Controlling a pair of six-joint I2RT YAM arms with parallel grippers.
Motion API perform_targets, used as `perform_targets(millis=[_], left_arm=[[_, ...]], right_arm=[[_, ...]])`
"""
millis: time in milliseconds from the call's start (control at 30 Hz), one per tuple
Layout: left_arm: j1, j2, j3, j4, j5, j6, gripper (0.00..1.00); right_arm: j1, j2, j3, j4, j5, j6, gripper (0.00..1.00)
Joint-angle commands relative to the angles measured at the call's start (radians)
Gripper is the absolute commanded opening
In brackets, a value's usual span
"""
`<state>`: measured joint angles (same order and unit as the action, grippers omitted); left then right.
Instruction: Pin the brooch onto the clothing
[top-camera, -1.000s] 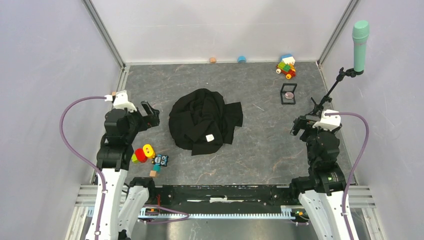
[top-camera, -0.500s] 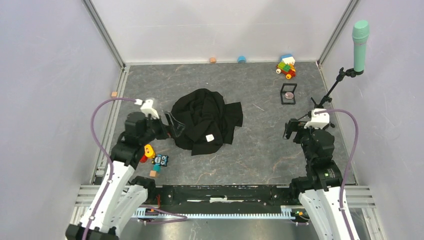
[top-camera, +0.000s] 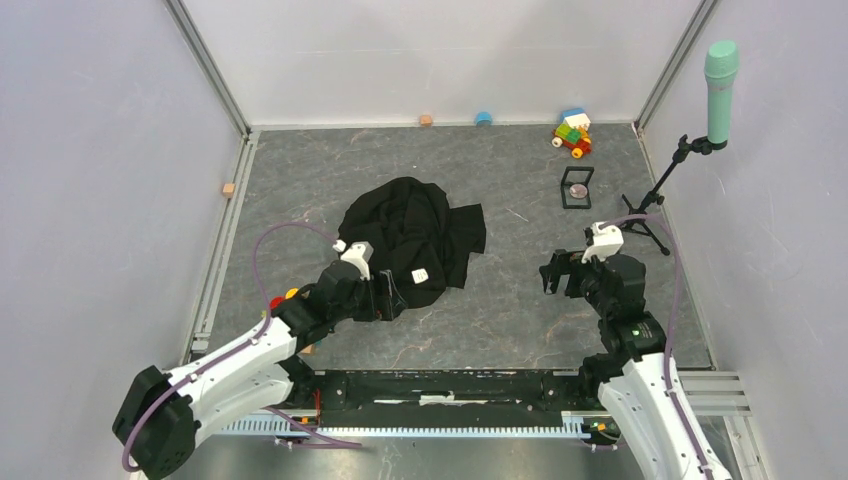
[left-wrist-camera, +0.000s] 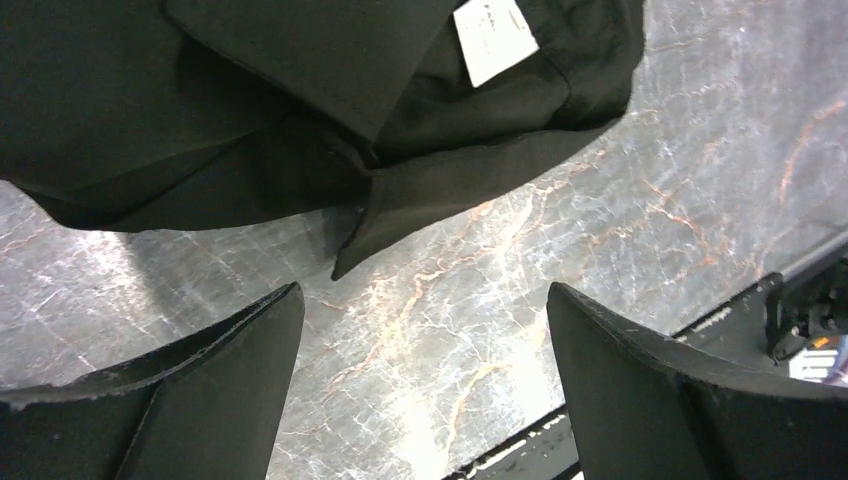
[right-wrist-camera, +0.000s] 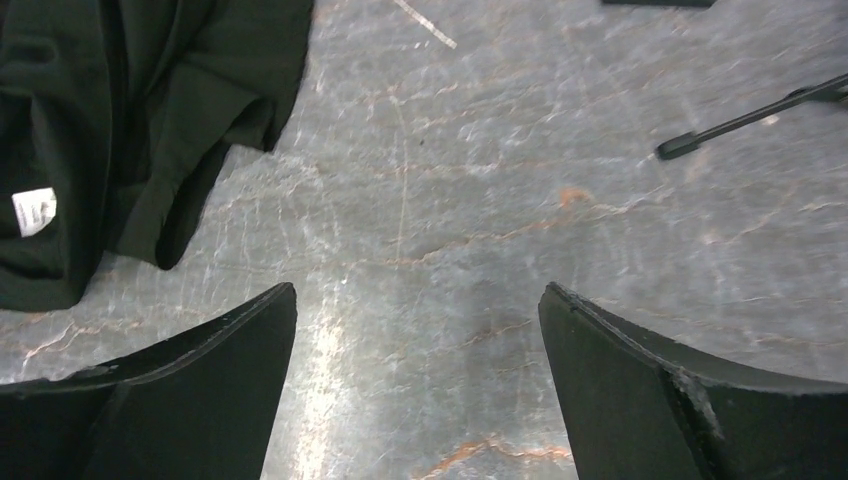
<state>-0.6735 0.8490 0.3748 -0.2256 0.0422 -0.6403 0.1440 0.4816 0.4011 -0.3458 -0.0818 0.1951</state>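
The clothing (top-camera: 405, 238) is a crumpled black shirt in the middle of the table, its white collar label (top-camera: 420, 275) facing up. The brooch (top-camera: 578, 189), a small pale disc, lies inside a black square frame box (top-camera: 577, 200) at the back right, far from both grippers. My left gripper (top-camera: 385, 297) hovers open at the shirt's near edge; in the left wrist view the clothing (left-wrist-camera: 250, 100) lies just beyond the left gripper (left-wrist-camera: 425, 290), with bare table between the fingers. My right gripper (top-camera: 550, 272) stands open over bare table right of the clothing (right-wrist-camera: 130, 120).
A teal microphone (top-camera: 720, 75) on a tripod stand (top-camera: 650, 215) sits at the right edge; one stand leg (right-wrist-camera: 750, 115) shows ahead of the right gripper. A block toy (top-camera: 571, 133), blue cap (top-camera: 483, 118) and small blocks line the back. Coloured toys (top-camera: 285, 297) lie under the left arm.
The left arm swung from the table's left side rightward to the shirt's near edge. The right arm shifted left toward the middle. Both grippers stayed open.
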Motion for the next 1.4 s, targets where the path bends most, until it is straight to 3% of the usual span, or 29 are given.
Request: perform_targets(millis=[0, 167, 533, 667, 800, 933, 1067, 1367], left_arm=[[-0.020, 0.011, 0.002, 0.075, -0.150, -0.030, 0.96], [-0.020, 0.070, 0.006, 0.116, -0.155, -0.007, 0.94], [-0.020, 0.226, -0.015, 0.311, -0.074, -0.046, 0.60], [-0.020, 0.266, -0.002, 0.339, -0.049, -0.035, 0.37], [-0.020, 0.293, 0.006, 0.341, -0.047, -0.023, 0.19], [-0.020, 0.300, 0.002, 0.335, -0.047, -0.018, 0.07], [-0.020, 0.300, -0.012, 0.350, -0.008, -0.024, 0.03], [-0.021, 0.292, -0.010, 0.364, 0.047, -0.027, 0.02]], right_arm=[[0.005, 0.020, -0.040, 0.067, -0.091, 0.026, 0.94], [0.005, -0.004, -0.094, 0.101, -0.141, 0.060, 0.90], [0.005, -0.008, -0.143, 0.105, -0.181, 0.059, 0.89], [0.004, 0.015, -0.160, 0.167, -0.272, 0.085, 0.91], [0.028, 0.057, -0.199, 0.333, -0.372, 0.186, 0.88], [0.155, 0.140, -0.201, 0.461, -0.318, 0.246, 0.75], [0.305, 0.263, -0.200, 0.602, -0.265, 0.305, 0.60], [0.573, 0.603, -0.078, 0.809, -0.126, 0.330, 0.57]])
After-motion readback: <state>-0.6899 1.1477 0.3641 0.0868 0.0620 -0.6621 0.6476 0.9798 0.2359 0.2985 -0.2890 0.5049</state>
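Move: The clothing's near hem lies about 3 cm ahead of the open left hand, 2 cm to its right and 4 cm lower; the white label is some 8 cm ahead and 6 cm right, similarly low. From the right hand, that hem is roughly 33 cm to the left and 2 cm back, with the label 29 cm left and 4 cm ahead, both some 11 cm lower. Left hand eases forward-down, pinches the clothing's near hem, then drifts right; half-closing right swings about 17 cm left. ##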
